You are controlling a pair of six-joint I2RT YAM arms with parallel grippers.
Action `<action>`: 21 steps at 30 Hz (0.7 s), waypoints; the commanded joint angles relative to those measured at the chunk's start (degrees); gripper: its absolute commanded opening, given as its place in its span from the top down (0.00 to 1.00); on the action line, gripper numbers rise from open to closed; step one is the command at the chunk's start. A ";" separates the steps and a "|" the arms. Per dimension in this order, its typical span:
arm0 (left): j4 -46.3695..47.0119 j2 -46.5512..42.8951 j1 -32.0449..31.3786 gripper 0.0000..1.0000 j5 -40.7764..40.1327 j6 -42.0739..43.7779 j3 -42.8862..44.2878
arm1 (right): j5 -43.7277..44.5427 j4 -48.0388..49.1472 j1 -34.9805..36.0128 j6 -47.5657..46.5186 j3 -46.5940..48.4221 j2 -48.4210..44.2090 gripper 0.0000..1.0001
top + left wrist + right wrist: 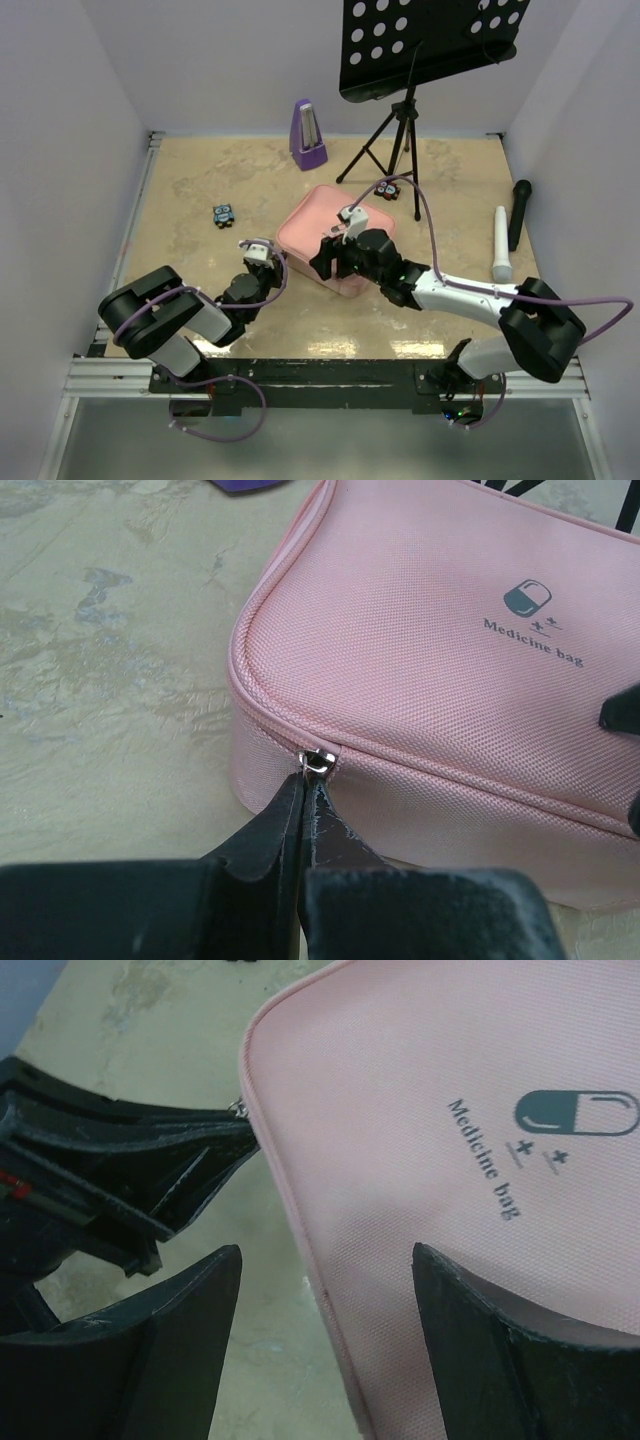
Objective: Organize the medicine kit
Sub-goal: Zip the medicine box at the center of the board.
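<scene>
The medicine kit is a pink zip case lying closed in the middle of the table, its pill logo facing up. My left gripper is shut, its tips pinching the small metal zipper pull at the case's near-left corner. In the right wrist view, my right gripper stands open astride the case's front edge: one finger over the tabletop, the other over the lid. The left gripper's black fingers show beside it there. Both grippers meet at the kit's near-left side.
A purple metronome stands at the back. A music stand on a tripod rises behind the kit. A white cylinder and a black microphone lie at the right. Small objects lie at the left and behind the kit.
</scene>
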 commanded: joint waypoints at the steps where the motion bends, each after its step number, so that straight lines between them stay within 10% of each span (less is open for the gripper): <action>1: 12.44 -0.75 0.04 1.00 -2.56 -2.50 -0.36 | 3.26 -3.45 4.19 -5.36 3.68 0.07 0.26; 12: 14.64 0.22 -0.05 1.00 -3.36 -2.94 -1.41 | 19.61 -10.39 11.49 -8.88 12.73 9.74 0.30; 21: 15.96 0.13 -0.05 1.00 -3.62 -2.85 -2.21 | 27.09 -14.70 11.49 -9.41 16.61 14.93 0.55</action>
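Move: Just left of the right hand, the stretch of the medicine box's front rim it goes for lies about 4 cm to the left, 1 cm ahead and 3 cm down. The zip pull, already pinched in the left fingertips, is some 8 cm left of the right hand, 2 cm ahead and 4 cm lower; the box's middle is about 9 cm ahead, 4 cm right and 8 cm down. From the left hand that rim stretch is roughly 4 cm right, 1 cm back and 1 cm up. Swinging left about 4 cm along the front of the medicine box, the open right hand first draws back some 2 cm, then comes forward about 3 cm and sinks slightly towards the front rim. It rolls left side down nearly 20 degrees and narrows its fingers partway around the rim beside the zip pull; whether they touch can't be seen. The left hand keeps its pinch on the pull, almost still. ##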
